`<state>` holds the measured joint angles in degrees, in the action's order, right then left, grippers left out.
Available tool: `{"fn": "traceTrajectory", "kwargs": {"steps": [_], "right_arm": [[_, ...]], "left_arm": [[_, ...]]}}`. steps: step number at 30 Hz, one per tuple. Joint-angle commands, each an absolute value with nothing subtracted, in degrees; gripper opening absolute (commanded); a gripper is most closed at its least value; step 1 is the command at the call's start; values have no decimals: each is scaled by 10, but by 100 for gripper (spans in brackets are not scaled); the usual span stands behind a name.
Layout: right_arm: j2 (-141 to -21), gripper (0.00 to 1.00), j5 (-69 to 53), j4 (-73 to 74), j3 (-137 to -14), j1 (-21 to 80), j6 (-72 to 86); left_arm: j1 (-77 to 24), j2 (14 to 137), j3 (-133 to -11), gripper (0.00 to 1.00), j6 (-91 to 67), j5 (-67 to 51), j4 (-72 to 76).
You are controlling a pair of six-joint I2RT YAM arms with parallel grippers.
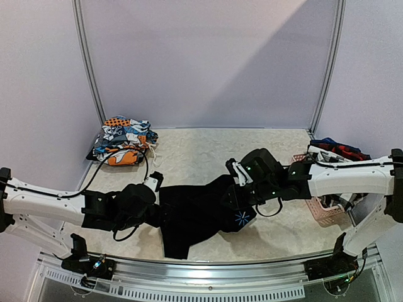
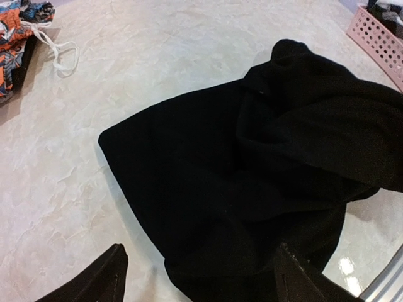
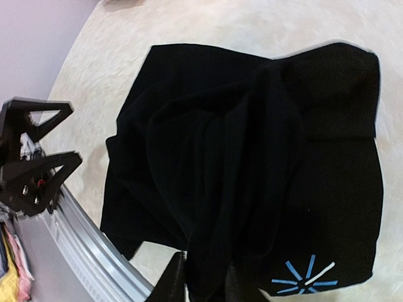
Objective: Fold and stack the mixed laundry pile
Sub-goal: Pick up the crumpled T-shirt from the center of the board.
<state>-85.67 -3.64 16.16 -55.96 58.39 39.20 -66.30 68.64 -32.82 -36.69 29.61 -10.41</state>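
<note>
A large black garment (image 1: pixel 198 217) with a small blue starburst print (image 3: pixel 305 277) lies crumpled on the table near the front edge. My right gripper (image 3: pixel 204 286) pinches a raised fold of it between nearly closed fingers, at the garment's right side (image 1: pixel 236 198). My left gripper (image 2: pixel 201 283) is open over the garment's near left corner (image 2: pixel 189 189), one finger (image 2: pixel 94 277) over bare table, the other (image 2: pixel 302 277) over black cloth. Orange-blue-white printed pieces (image 1: pixel 123 139) sit stacked at the back left. A red and navy plaid piece (image 1: pixel 340 150) lies at the right, above the basket.
A pink perforated basket (image 1: pixel 327 211) stands at the right edge, also seen in the left wrist view (image 2: pixel 378 38). A white drawstring (image 2: pixel 60 53) trails from the printed stack. The metal rail (image 3: pixel 82 245) runs along the table's front edge.
</note>
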Motion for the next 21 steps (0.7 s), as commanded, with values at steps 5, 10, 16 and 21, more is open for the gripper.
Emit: {"fn": "traceTrajectory", "kwargs": {"steps": [5,10,16,21], "right_arm": [[-880,2,-3,212,-582,584,388],[-874,0,17,226,-593,585,380],[-818,0,110,335,-688,585,350],[-763,0,219,405,-787,584,325]], "left_arm": [[-648,700,-310,78,-380,314,-100],[-644,715,-302,78,-393,303,-102],[-645,689,-303,83,-405,264,-147],[-645,697,-307,86,-391,204,-146]]}}
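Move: The crumpled T-shirt's middle lies about 8 cm to the right hand's left, 1 cm back and some 7 cm below, with a raised bunch of its right part already between the fingers. Its blue star print is roughly 2 cm ahead and 3 cm to the right, 7 cm down; the pink basket stands about 31 cm to the right and 9 cm farther out. From the left hand the shirt's middle is about 13 cm right, 3 cm ahead and 4 cm below. The right hand sinks a further 1.5 cm while its part-closed fingers shut on the bunch of black cloth, then, keeping the pinch, it draws the bunch up off the rest of the shirt, slowly at first and then fast, about 10 cm up and 3 or 4 cm forward with a small drift to its right, the wrist tilting the fingers some 15 degrees. Meanwhile the left hand, gripper still wide open, sinks about 3 cm by the shirt's left edge and eases slightly left and back. ##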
